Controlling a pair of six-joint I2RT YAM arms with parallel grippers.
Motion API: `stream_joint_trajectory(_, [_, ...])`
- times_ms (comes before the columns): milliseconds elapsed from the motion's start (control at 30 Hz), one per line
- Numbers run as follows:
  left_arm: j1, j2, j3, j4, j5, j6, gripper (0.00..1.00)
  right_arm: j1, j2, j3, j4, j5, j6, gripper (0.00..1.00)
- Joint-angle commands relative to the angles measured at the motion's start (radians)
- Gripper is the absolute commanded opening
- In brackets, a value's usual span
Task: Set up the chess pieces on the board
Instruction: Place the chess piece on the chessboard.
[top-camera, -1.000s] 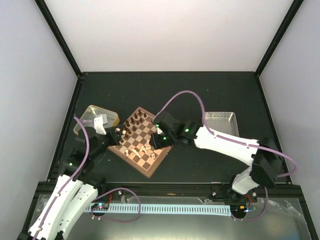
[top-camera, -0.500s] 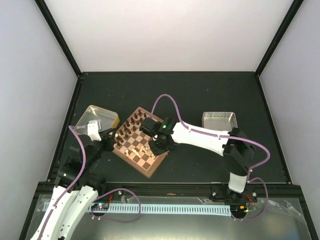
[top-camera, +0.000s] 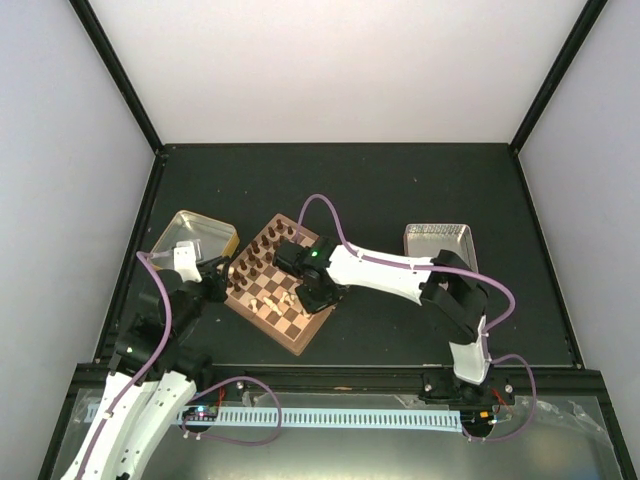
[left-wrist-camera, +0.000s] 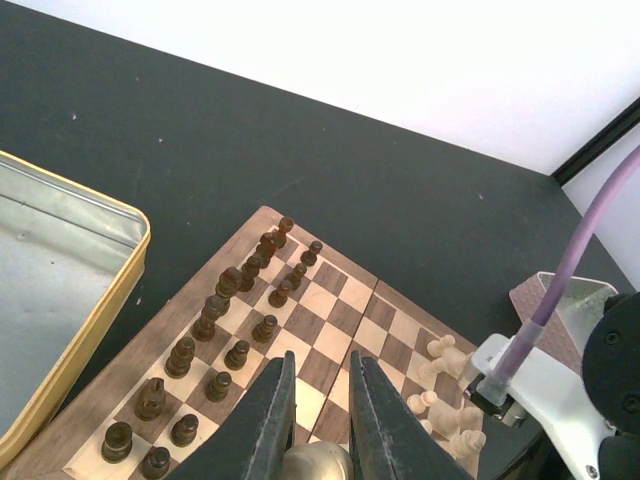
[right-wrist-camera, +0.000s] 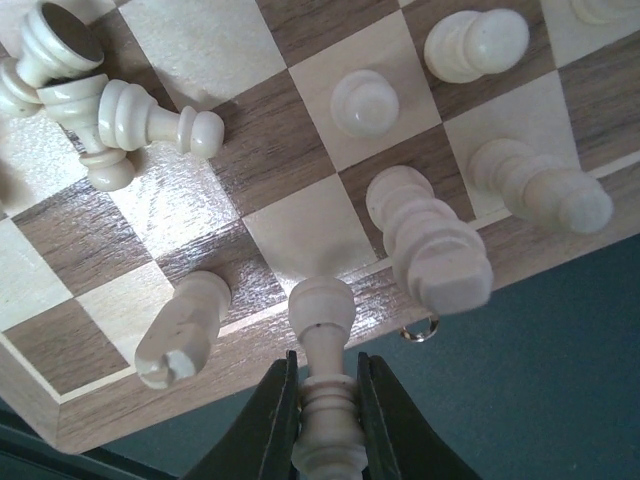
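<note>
The board (top-camera: 292, 326) lies angled between both arms. Dark chess pieces (left-wrist-camera: 230, 284) stand in two rows along its left side. Pale chess pieces (right-wrist-camera: 432, 245) cluster on the right side, some upright, some toppled (right-wrist-camera: 148, 113). My right gripper (right-wrist-camera: 326, 365) is shut on the stem of a cream piece (right-wrist-camera: 322, 305) whose round head hangs over the board's rim; from above this gripper (top-camera: 312, 292) sits over the board's near right part. My left gripper (left-wrist-camera: 321, 360) hovers at the board's left edge, jaws close together with a tan rounded piece (left-wrist-camera: 320, 462) deep between them.
A gold-tan tin (top-camera: 188, 232) lies left of the board, its rim (left-wrist-camera: 120, 270) close to my left gripper. A silver tray (top-camera: 440, 240) sits to the right. The right arm's white link (left-wrist-camera: 545, 385) reaches over the board's right corner.
My right arm came down and folded its elbow in, carrying the cream piece over the board's near right. My left gripper drew back off the board's left edge, then held still.
</note>
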Motion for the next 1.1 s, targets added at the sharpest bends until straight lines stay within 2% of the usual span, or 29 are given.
stream_joint_trajectory(0, [0.006,0.01,0.034,0.001,-0.011,0.01,0.02,0.003,0.031,0.037,-0.008,0.013,-0.023,0.01])
stream_joint_trajectory(300, [0.006,0.012,0.034,0.002,-0.011,0.011,0.02,0.002,0.073,0.059,-0.002,0.039,-0.024,0.04])
stream_joint_trajectory(600, [0.006,0.013,0.034,-0.001,-0.012,0.01,0.02,0.003,0.071,0.068,-0.002,0.039,-0.022,0.21])
stream_joint_trajectory(767, [0.006,0.017,0.033,0.002,-0.005,0.009,0.01,0.002,0.051,0.084,-0.004,0.048,-0.008,0.26])
stream_joint_trajectory(933, [0.006,0.029,0.028,0.014,0.03,0.01,0.02,0.001,-0.04,0.082,0.012,0.098,0.032,0.33])
stream_joint_trajectory(1067, [0.005,0.046,0.015,0.071,0.119,-0.009,0.02,-0.01,-0.205,0.0,0.136,0.148,0.026,0.44])
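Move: The right hand already holds the white queen base-down, with its empty light edge square only about 1 cm ahead and 1 cm left, the board some 5 cm below the finger point. The king stands about 3 cm ahead, neither left nor right; the bishop on the other side is 1 cm back and 2 cm left. Lying white pieces are roughly 2 cm ahead and 6 cm left. From the left hand the square is about 19 cm right, 3 cm back and 21 cm down. Down first, gently, the right hand lowers the queen a little over 1 cm, easing slightly forward and left onto the light edge square between king and bishop. There it pauses, then the fingers open and let go of the queen, and the hand lifts about 3.5 cm, drifting forward a bit, the open fingers pointing nearly straight down. ##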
